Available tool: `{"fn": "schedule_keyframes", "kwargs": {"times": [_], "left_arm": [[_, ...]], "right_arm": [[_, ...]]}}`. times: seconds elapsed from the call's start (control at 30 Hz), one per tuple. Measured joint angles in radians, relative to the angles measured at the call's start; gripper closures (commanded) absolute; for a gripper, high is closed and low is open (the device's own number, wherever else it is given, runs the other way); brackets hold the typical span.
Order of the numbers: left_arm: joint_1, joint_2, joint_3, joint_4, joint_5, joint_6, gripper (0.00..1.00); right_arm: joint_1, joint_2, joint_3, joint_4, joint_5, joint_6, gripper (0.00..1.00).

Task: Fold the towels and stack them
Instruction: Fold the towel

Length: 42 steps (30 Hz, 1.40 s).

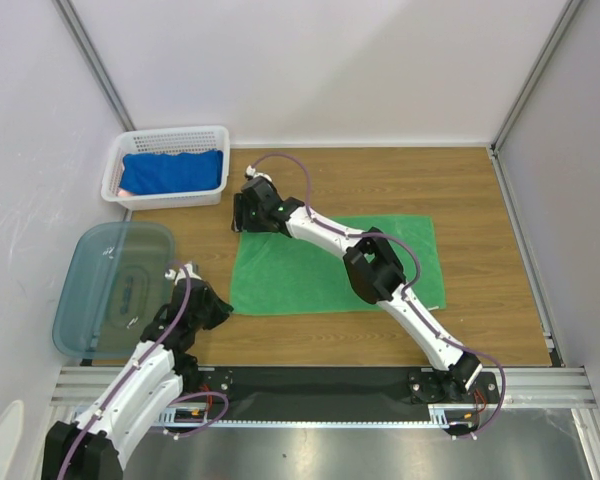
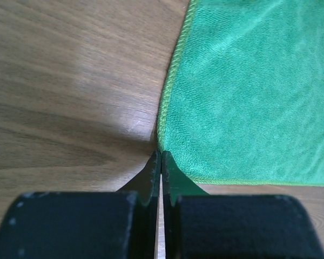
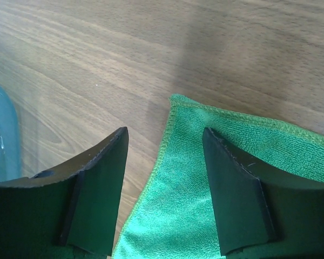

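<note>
A green towel (image 1: 330, 265) lies spread flat on the wooden table. My left gripper (image 1: 223, 310) is at its near left corner, and in the left wrist view the gripper (image 2: 161, 154) is shut with the tips pinched on that corner of the green towel (image 2: 248, 91). My right gripper (image 1: 242, 215) hangs over the far left corner. Seen from the right wrist, it (image 3: 164, 130) stands open, a finger on either side of the green towel's (image 3: 189, 189) left edge. A blue towel (image 1: 173, 172) lies crumpled in the basket.
The white perforated basket (image 1: 115, 170) stands at the back left against the wall. A translucent teal tub (image 1: 115, 285) sits at the left edge beside my left arm; its rim (image 3: 0, 135) shows in the right wrist view. White walls enclose the table.
</note>
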<state>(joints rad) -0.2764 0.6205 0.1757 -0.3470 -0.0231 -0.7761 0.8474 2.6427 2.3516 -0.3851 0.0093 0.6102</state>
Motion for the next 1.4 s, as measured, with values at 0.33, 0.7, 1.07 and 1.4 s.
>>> {"fn": "schedule_keyframes", "kwargs": {"times": [0.33, 0.7, 1.07, 1.4], "left_arm": [[-0.015, -0.04, 0.0, -0.007, -0.001, 0.018, 1.0], [-0.071, -0.043, 0.0, -0.011, -0.047, 0.017, 1.0], [-0.208, -0.045, 0.003, -0.025, -0.164, 0.008, 1.0], [-0.212, -0.053, 0.003, -0.037, -0.186, 0.007, 1.0]], "right_arm": [[0.016, 0.033, 0.045, 0.016, 0.056, -0.01, 0.37], [0.064, 0.058, 0.085, -0.019, 0.225, -0.123, 0.44], [0.106, 0.099, 0.154, -0.068, 0.335, -0.241, 0.55], [0.107, 0.102, 0.154, -0.075, 0.365, -0.266, 0.82]]}}
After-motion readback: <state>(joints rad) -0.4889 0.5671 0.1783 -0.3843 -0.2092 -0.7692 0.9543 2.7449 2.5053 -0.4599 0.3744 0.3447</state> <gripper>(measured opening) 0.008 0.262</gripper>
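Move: Under the right fingertips lies the green towel's far left corner, about 2 cm ahead, 1 cm left and 2 cm below; the towel's near left corner is some 21 cm back and 3 cm left of the right hand, the white basket roughly 17 cm ahead and 19 cm left. For the left hand, that near corner is already in its shut fingertips, and the teal tub's middle stands about 28 cm left and 5 cm ahead. Sinking about 1.5 cm onto the far left corner after a small forward-left shift that it takes back, the right hand turns some 25 degrees, its fingers swinging clockwise to point more forward, and then closes from wide to mostly shut around the cloth just behind the corner. The left hand keeps its pinch on the near left corner, easing about 1 cm right. ##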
